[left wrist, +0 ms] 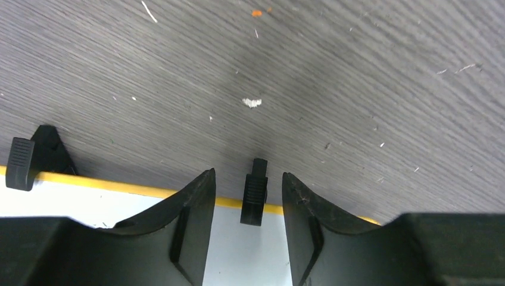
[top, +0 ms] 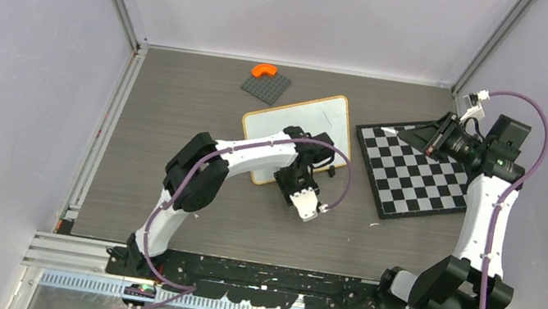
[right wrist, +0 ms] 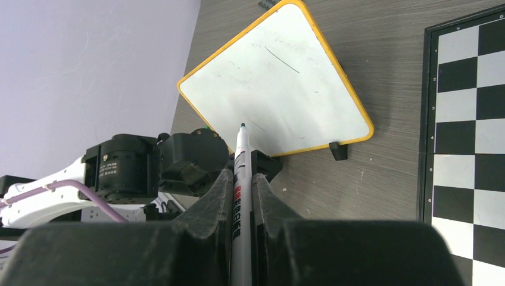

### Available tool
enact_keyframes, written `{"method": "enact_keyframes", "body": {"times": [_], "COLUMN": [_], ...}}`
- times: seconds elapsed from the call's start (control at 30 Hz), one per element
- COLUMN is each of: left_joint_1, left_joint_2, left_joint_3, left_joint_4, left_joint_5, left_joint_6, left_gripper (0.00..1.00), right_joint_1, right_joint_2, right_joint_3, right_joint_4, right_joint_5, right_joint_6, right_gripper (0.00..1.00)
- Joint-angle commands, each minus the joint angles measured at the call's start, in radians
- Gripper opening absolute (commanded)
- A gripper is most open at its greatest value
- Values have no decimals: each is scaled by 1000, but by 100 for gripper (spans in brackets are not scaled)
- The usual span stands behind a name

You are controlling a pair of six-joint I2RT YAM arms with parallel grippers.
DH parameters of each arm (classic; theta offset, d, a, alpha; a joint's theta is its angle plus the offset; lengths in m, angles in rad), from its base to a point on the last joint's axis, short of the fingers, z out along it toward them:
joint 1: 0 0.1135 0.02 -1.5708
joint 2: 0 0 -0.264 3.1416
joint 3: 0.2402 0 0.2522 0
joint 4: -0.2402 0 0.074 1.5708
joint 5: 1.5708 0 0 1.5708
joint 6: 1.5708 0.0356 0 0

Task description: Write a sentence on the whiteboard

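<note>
The whiteboard (top: 305, 118) lies flat mid-table, a white board with an orange-tan frame. In the right wrist view the whiteboard (right wrist: 280, 83) bears only a faint thin stroke; no sentence is written yet. My left gripper (top: 308, 208) hovers over the board's near edge. In its wrist view the left gripper (left wrist: 247, 176) is open, its jaws either side of a black clip (left wrist: 254, 196) on the frame without touching it. My right gripper (top: 443, 140) hangs over the checkerboard's far corner. That right gripper (right wrist: 241, 173) is shut on a white marker (right wrist: 241, 196), whose green tip points at the board.
A black-and-white checkerboard (top: 416, 177) lies right of the whiteboard. A grey plate (top: 267, 84) with an orange curved piece (top: 265, 71) sits at the back. A second clip (left wrist: 24, 164) grips the board's edge to the right. Walls close the table on three sides.
</note>
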State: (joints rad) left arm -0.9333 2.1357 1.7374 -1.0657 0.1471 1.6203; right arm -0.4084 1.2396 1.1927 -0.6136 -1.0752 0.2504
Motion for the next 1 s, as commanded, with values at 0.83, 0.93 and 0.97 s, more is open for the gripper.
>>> {"method": "enact_keyframes", "body": {"times": [0.83, 0.93, 0.97], "left_joint_1": [-206, -218, -221], "left_joint_2": [17, 14, 9], "left_joint_3": [56, 45, 46], "left_joint_4": [-155, -127, -117], "left_joint_5": [-24, -43, -44], "left_joint_6": [-235, -281, -303], "left_gripper": [9, 25, 36], "right_joint_1": [-5, -4, -4], "right_joint_2": [-37, -52, -58], "right_joint_3": [-20, -22, -22], "right_joint_4": [80, 79, 76], "right_joint_5": [-71, -76, -78], "right_joint_6": [52, 53, 51], "right_gripper": [0, 0, 0]}}
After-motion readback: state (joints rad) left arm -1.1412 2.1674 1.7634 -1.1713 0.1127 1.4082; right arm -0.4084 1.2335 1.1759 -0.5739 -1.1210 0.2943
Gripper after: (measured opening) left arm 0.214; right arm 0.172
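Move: My left hand hangs almost straight over the whiteboard's left black foot clip, which lies only about 1 cm ahead, 1 cm left and 1 cm below. The board's middle is some 12 cm ahead and level sideways, a little higher, and its other foot clip about 6 cm ahead and 10 cm right. From my right hand, holding the marker up and away, the left clip is some 28 cm left, 3 cm back and 25 cm lower. I ease my left hand forward and slightly down onto the left foot clip, closing my half-open fingers to pinch it from both sides. Then I drag it straight back towards my base, about 10 cm, drifting some 3 cm right, with my fingers still around the clip. My right hand stays parked, keeping its hold on the marker. ##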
